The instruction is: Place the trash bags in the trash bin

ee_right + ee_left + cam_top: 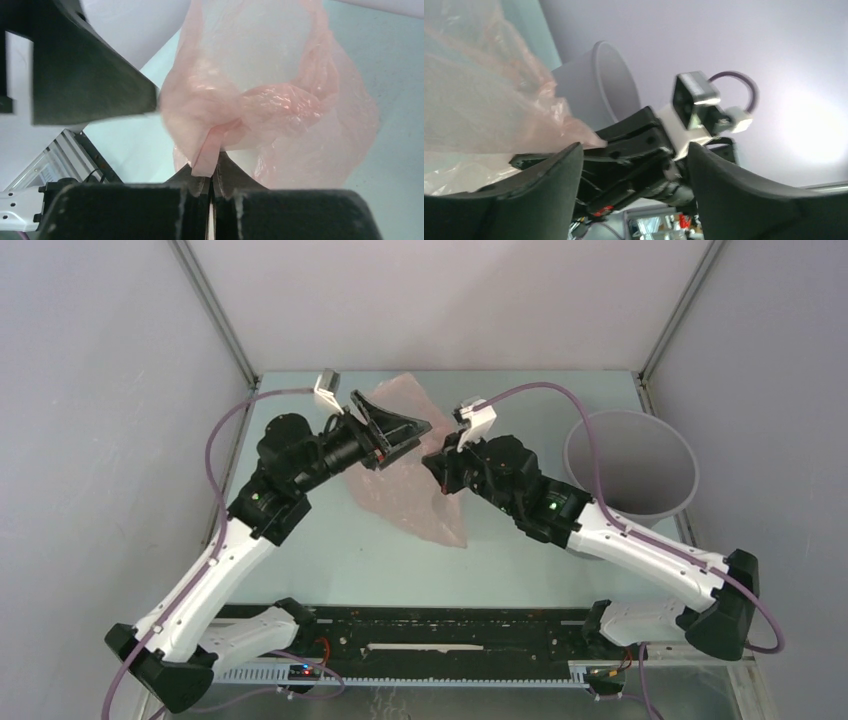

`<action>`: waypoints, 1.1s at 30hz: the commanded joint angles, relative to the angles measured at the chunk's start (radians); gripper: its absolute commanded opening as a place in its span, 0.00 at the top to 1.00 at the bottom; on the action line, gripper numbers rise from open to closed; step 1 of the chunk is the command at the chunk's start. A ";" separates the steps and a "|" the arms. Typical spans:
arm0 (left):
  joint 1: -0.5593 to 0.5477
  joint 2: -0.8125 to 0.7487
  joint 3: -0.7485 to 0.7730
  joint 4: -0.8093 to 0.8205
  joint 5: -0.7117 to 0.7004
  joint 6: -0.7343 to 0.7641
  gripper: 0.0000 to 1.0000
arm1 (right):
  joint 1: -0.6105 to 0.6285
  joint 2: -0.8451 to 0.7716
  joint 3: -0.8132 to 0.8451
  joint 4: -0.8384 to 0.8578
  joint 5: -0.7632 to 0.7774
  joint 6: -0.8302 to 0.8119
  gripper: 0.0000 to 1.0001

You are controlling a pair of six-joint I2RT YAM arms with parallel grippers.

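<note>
The pale-pink trash bag (405,495) hangs crumpled in the air over mid-table between my two grippers. My right gripper (437,476) is shut on a fold of its edge, and the film bunches just beyond the closed jaws in the right wrist view (212,167), with the bag (260,100) spreading beyond. My left gripper (392,413) is wide open above the bag's far part and holds nothing. In the left wrist view (634,150) the bag (484,100) sits against the left finger (549,185), and the right arm's wrist shows between the fingers. The grey trash bin (630,470) stands upright at the right, also showing in the left wrist view (599,85).
Grey enclosure walls with metal corner posts (215,315) close in the table on three sides. A black rail (450,630) with wiring runs along the near edge between the arm bases. Purple cables (225,430) loop off both wrists.
</note>
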 commanded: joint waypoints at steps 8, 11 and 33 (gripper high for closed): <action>-0.002 -0.077 0.199 -0.061 0.021 0.320 0.04 | -0.181 -0.280 0.247 -0.284 0.012 0.034 1.00; -0.001 -0.085 0.203 -0.081 -0.009 0.355 0.04 | -0.218 -0.330 0.390 -0.378 0.050 0.025 1.00; -0.111 0.233 0.330 -0.006 0.047 0.316 0.08 | -0.115 -0.614 0.509 -0.699 0.658 -0.123 1.00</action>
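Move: From the right hand, whose shut fingers already hold the trash bag, the trash bin stands about 35 cm to the right and some 5 cm back, its middle roughly 20 cm lower. The bag spreads below those fingers, its middle about 4 cm ahead, 4 cm left and 8 cm down. From the left hand, the bin lies about 33 cm right, 15 cm ahead and 28 cm lower. With its fingers kept shut on the trash bag, the right hand sweeps fast to the right, about 35 cm, climbing some 30 cm on the way while drawing back about 10, then sinks roughly 9 cm towards the bin as the wrist turns clockwise by some 40 degrees. The left hand, its fingers already parted, opens them the rest of the way, lifts and backs off a few centimetres while tilting its fingertips up, then eases down, forward and right, staying empty over the table. ##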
